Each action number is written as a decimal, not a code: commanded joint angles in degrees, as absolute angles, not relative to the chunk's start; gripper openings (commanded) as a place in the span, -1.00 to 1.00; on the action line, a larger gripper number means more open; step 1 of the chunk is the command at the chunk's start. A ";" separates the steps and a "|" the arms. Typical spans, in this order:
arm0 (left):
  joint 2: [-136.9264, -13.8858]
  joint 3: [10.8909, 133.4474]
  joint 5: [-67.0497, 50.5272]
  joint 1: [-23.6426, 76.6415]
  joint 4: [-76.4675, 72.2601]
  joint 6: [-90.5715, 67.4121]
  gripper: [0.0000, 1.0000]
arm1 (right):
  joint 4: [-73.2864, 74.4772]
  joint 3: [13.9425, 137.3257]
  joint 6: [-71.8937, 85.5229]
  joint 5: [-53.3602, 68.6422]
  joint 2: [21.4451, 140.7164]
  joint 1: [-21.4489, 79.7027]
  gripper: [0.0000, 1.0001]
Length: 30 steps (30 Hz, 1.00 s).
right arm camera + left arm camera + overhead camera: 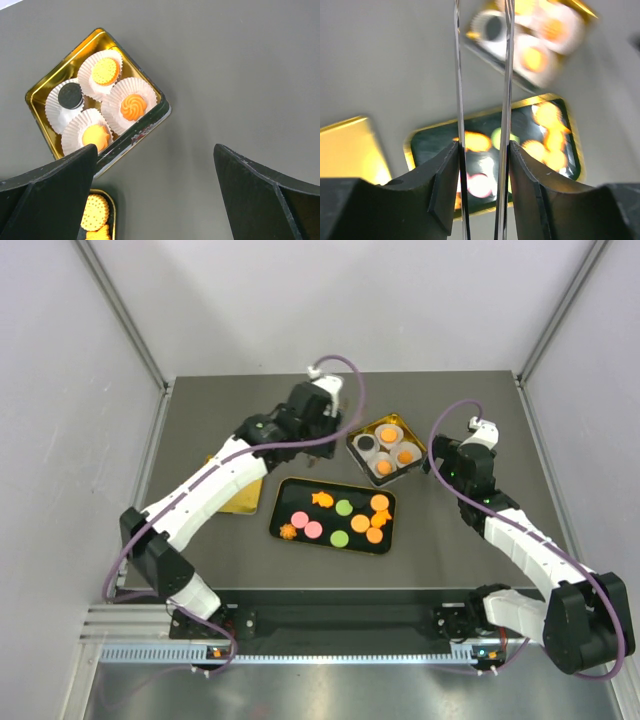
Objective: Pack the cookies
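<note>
Several cookies (343, 507) in orange, pink and green lie on a black gold-rimmed tray (300, 498) at the table's middle. The square gold tin (354, 440) behind it holds white paper cups; in the right wrist view three carry orange cookies (133, 106) and one a dark round cookie (70, 96). My left gripper (318, 437) hovers behind the tray, left of the tin, shut on thin metal tongs (458, 75) that point at the blurred tray (427, 142). My right gripper (452, 455) stands open just right of the tin (145, 125), nothing between its fingers (75, 165).
A flat gold lid (243, 498) lies left of the tray, partly under my left arm, and shows as a gold lid (347, 150) in the left wrist view. Grey walls and metal posts enclose the dark table (460, 540). A rail runs along the near edge.
</note>
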<state>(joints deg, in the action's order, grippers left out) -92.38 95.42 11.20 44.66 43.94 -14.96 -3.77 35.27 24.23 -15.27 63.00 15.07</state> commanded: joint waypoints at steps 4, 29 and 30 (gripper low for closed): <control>-91.40 86.67 9.76 29.02 33.94 -19.16 -0.05 | -5.98 35.77 24.43 -14.77 61.35 14.24 0.99; -121.91 92.81 8.35 15.64 24.43 -24.35 0.51 | -6.15 35.24 24.61 -13.45 59.41 14.24 0.99; -121.56 92.73 8.52 15.64 24.43 -24.17 0.54 | -6.15 35.24 24.52 -13.45 59.41 14.15 0.99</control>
<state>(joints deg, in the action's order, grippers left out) -122.02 91.02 6.68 15.99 24.38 -23.99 -3.81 35.24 24.25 -13.76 60.80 14.87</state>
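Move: The left hand, holding the tongs high over the black cookie tray, heads for a bare patch of table about 17 cm ahead, 15 cm to its left and 23 cm below. The gold lid is about 7 cm ahead and 28 cm left, the tray's middle nearly beneath and 3 cm left, the cookie box some 16 cm ahead and 11 cm right, all on the table. From the idle right hand that patch lies roughly 14 cm ahead, 41 cm left and 13 cm down. Forward and left in one quick sweep, then steeply down, the left hand carries the tongs away from the cookie box to bare table beyond the tray and lid, sinking about 22 cm while turning some 30 degrees counter-clockwise and tipping further down. Once low it nearly halts and the fingers spread well apart, the tongs' arms widening between the pads. ##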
